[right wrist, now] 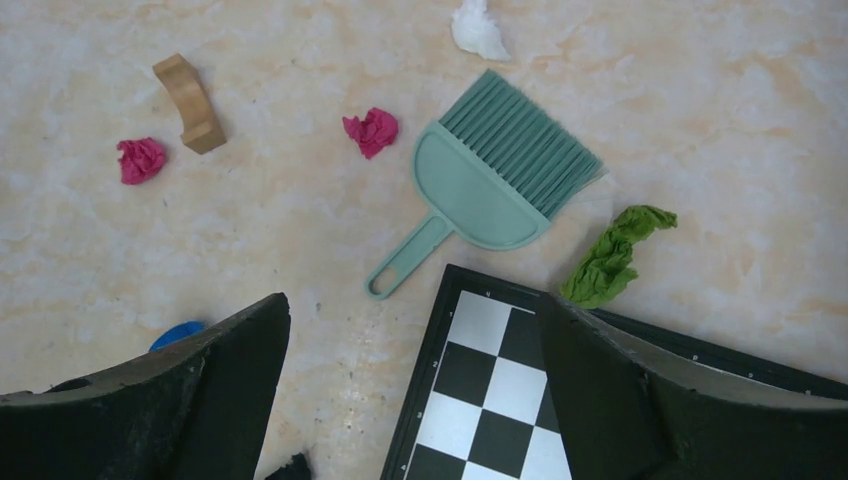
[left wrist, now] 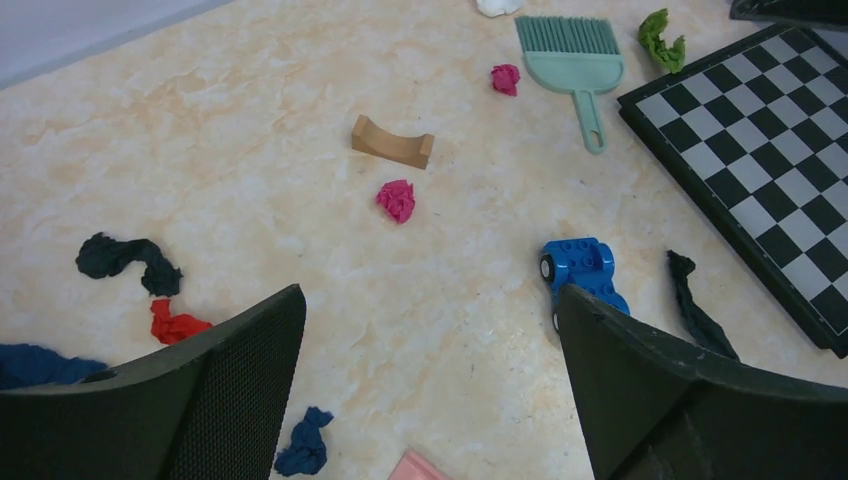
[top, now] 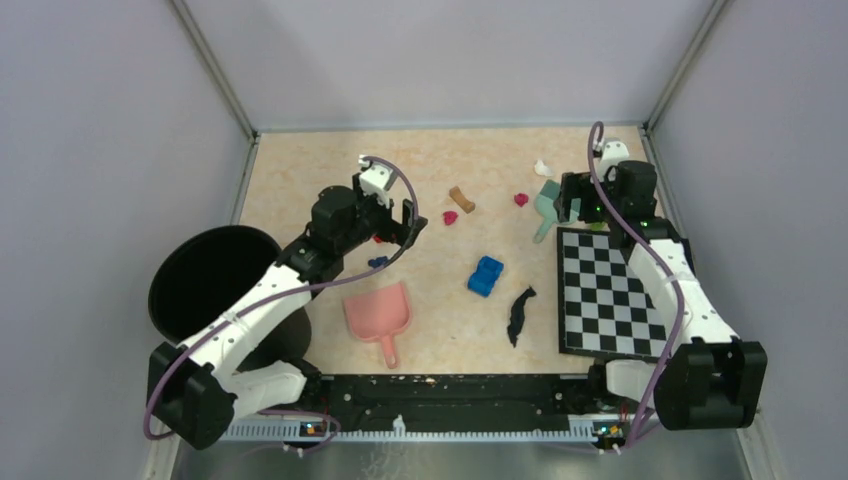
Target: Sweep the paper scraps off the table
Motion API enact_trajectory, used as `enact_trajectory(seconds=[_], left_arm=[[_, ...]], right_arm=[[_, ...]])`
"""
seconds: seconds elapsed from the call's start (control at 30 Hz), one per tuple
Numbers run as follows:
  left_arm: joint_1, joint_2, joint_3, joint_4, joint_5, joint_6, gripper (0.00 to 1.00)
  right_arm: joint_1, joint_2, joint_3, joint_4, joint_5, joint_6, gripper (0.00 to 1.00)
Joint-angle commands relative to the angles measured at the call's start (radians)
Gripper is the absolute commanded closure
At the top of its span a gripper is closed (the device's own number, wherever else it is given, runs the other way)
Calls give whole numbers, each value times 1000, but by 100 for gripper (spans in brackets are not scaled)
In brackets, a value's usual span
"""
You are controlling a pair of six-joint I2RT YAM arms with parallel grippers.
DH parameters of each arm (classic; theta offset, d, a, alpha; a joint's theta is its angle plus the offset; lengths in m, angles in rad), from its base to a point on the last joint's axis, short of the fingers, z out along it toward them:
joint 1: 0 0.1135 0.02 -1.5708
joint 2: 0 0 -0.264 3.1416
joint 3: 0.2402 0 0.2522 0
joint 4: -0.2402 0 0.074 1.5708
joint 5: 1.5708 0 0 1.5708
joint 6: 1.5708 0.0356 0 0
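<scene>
Paper scraps lie scattered on the beige table [top: 300, 170]: two magenta balls [left wrist: 397, 199] [left wrist: 506, 78], a black wad [left wrist: 125, 260], a red bit [left wrist: 175, 324], a dark blue bit [left wrist: 303, 445], a long black strip [top: 519, 313] and a white piece [right wrist: 477, 30]. My left gripper [top: 398, 230] hangs open above the left-middle of the table, its jaws [left wrist: 430, 300] wide apart over bare surface. At the far right, my right gripper [top: 575, 205] is open over the chequered board's corner, with nothing between its fingers [right wrist: 412, 300].
A teal hand brush [right wrist: 495, 185] lies by the board [top: 610, 295], with a green crumpled piece [right wrist: 610, 258] beside it. A pink dustpan [top: 380, 315] sits near the front. A blue toy car [top: 486, 275], a wooden arch block [left wrist: 392, 141] and a black bin [top: 215, 280] are also here.
</scene>
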Motion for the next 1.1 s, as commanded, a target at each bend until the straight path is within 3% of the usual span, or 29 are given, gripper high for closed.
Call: enact_trajectory(seconds=[0.0,0.17,0.4,0.57,0.73,0.9,1.07], left_arm=[[-16,-10,34,0,6,-40,1],[-29,-43,14,-16,-53,-33,1],[-29,-69,-12,-46,-127,-55,1],[-31,-95,-42,-19,-108,-31,1],[-31,-38,4,-91,-103,-38,1],[-58,-24,57,-151,-141,-12,1],[-63,-39,63,-130,-198,46,1]], right_arm=[[3,33,31,44,-9,13,8],[3,50,44,34,-106,-132,7],[3,47,50,47,-151,-208,8],[3,181,144,-17,-101,-217,14],[3,340,263,-66,-76,-228,16],[3,461,354,-70,-85,-221,32],[20,551,389,-68,-89,-232,42]])
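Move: The white scrap lies about 16 cm ahead of the right hand, 3 cm to its left and 19 cm below. Between them on the table, the green brush's middle is some 8 cm ahead in line with the hand; a pink scrap is 9 cm ahead and 8 cm left, the green scrap 5 cm ahead and 9 cm right. From the left hand, the white scrap is roughly 21 cm ahead, 27 cm right and 23 cm down. Towards the white scrap, over the green brush, comes the right hand: a small dip with a 10-degree counter-clockwise turn first, then a quickening slant forward and down, about 8 cm out and 7 cm down in all, tipping further down while its fingers close from nearly wide to about 60 percent. It touches nothing yet. The left hand, empty and open, sinks some 2 cm and tips down slightly. ##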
